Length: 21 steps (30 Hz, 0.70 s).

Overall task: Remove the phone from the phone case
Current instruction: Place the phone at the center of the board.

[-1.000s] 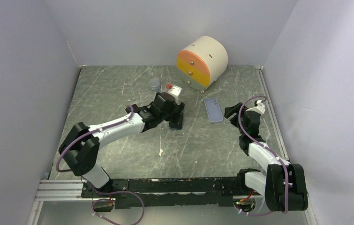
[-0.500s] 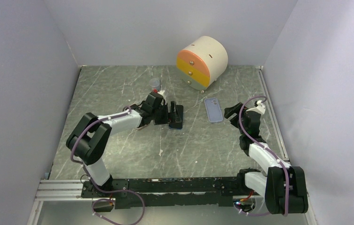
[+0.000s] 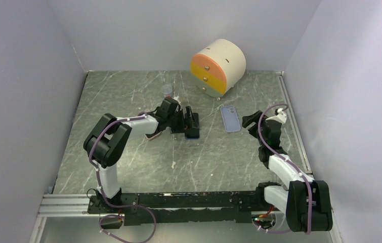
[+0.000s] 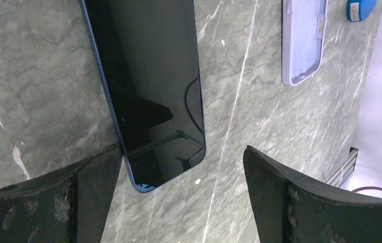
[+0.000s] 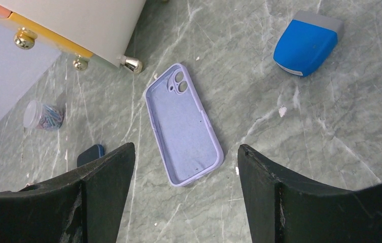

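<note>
The phone [image 4: 148,86], dark blue with its black screen up, lies flat on the table [image 3: 128,101], out of the case. In the left wrist view, my left gripper [image 4: 181,157] is open over the phone's near end. One finger [image 4: 92,192] is right beside the phone's edge; whether it touches I cannot tell. From above, the left gripper [image 3: 184,121] sits just left of the phone [image 3: 192,133], its fingers reaching over it. The lilac phone case [image 3: 230,118] lies empty, hollow side up, to the right. My right gripper [image 5: 184,148] hangs open above the table near the case [image 5: 183,124], holding nothing.
A round cream, orange and yellow drawer unit [image 3: 218,66] stands at the back. A small clear jar of paper clips [image 3: 167,91] sits behind the left gripper. A blue block [image 5: 307,43] lies right of the case. Grey walls close in three sides.
The left arm folded back and its wrist turned, bringing the open gripper down low at the phone. The phone and case stay on the table. The right arm has hardly moved.
</note>
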{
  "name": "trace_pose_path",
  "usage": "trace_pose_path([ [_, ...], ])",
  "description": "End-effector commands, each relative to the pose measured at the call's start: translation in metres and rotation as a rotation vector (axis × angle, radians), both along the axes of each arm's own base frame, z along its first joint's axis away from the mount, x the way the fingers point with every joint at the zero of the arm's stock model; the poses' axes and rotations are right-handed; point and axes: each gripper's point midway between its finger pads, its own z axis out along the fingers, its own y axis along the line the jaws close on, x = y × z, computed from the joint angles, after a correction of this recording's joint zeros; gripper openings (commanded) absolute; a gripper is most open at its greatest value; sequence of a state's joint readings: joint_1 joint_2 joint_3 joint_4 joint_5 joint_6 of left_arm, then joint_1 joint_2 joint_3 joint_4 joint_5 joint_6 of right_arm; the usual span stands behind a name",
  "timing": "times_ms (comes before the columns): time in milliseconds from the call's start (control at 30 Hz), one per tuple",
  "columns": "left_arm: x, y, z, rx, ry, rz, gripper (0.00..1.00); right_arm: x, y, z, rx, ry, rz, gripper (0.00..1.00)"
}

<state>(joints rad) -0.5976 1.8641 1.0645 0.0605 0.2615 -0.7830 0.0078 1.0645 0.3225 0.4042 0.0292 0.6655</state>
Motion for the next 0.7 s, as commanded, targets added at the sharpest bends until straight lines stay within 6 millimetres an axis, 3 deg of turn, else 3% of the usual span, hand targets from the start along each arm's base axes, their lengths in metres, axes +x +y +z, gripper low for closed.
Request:
trace_pose_path([
  [0, 0.018, 0.001, 0.007, -0.001, -0.032, 0.031, 0.94, 0.012, -0.003, 0.026, -0.005, -0.08, -0.012, 0.77],
  [267, 0.037, 0.05, 0.041, 0.063, -0.129, 0.177, 0.94, 0.016, 0.004, 0.034, 0.022, -0.102, 0.017, 0.78],
  [300, 0.034, 0.059, 0.046, 0.08, -0.13, 0.2, 0.94, 0.016, 0.007, 0.035, 0.026, -0.102, 0.034, 0.95],
  [333, 0.033, 0.069, 0.052, 0.093, -0.142, 0.226, 0.94, 0.017, 0.008, 0.036, 0.026, -0.098, 0.039, 0.98],
  [467, 0.023, 0.11, 0.068, 0.179, -0.166, 0.351, 0.94, 0.017, 0.011, 0.039, 0.023, -0.106, 0.06, 0.99],
  [667, 0.001, 0.177, 0.068, 0.366, -0.086, 0.569, 0.94, 0.016, 0.013, 0.041, 0.024, -0.114, 0.07, 0.99],
])
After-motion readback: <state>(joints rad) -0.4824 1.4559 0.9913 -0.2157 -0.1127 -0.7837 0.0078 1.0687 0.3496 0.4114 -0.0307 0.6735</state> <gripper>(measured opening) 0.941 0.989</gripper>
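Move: Just beyond the left hand lies the phone, its middle about 4 cm ahead, 1 cm to the right and 3 cm below; the hand's lower finger is beside its left long edge. The empty purple case is some 8 cm ahead and 21 cm to the right, the pink-cased phone about 4 cm ahead and 22 cm to the left. A clear jar stands roughly 24 cm ahead and 12 cm left. From the right hand, the phone is about 31 cm left, 2 cm ahead and 8 cm below. Skimming forward about 2 cm at the same low height, the left hand, fingers still wide open, comes free of the phone's left edge. It then sweeps some 12 cm left and 9 cm up towards the pink-cased phone's side, turning about 25 degrees counter-clockwise. Meanwhile the right fingers open wider as that hand eases slightly up and left. ##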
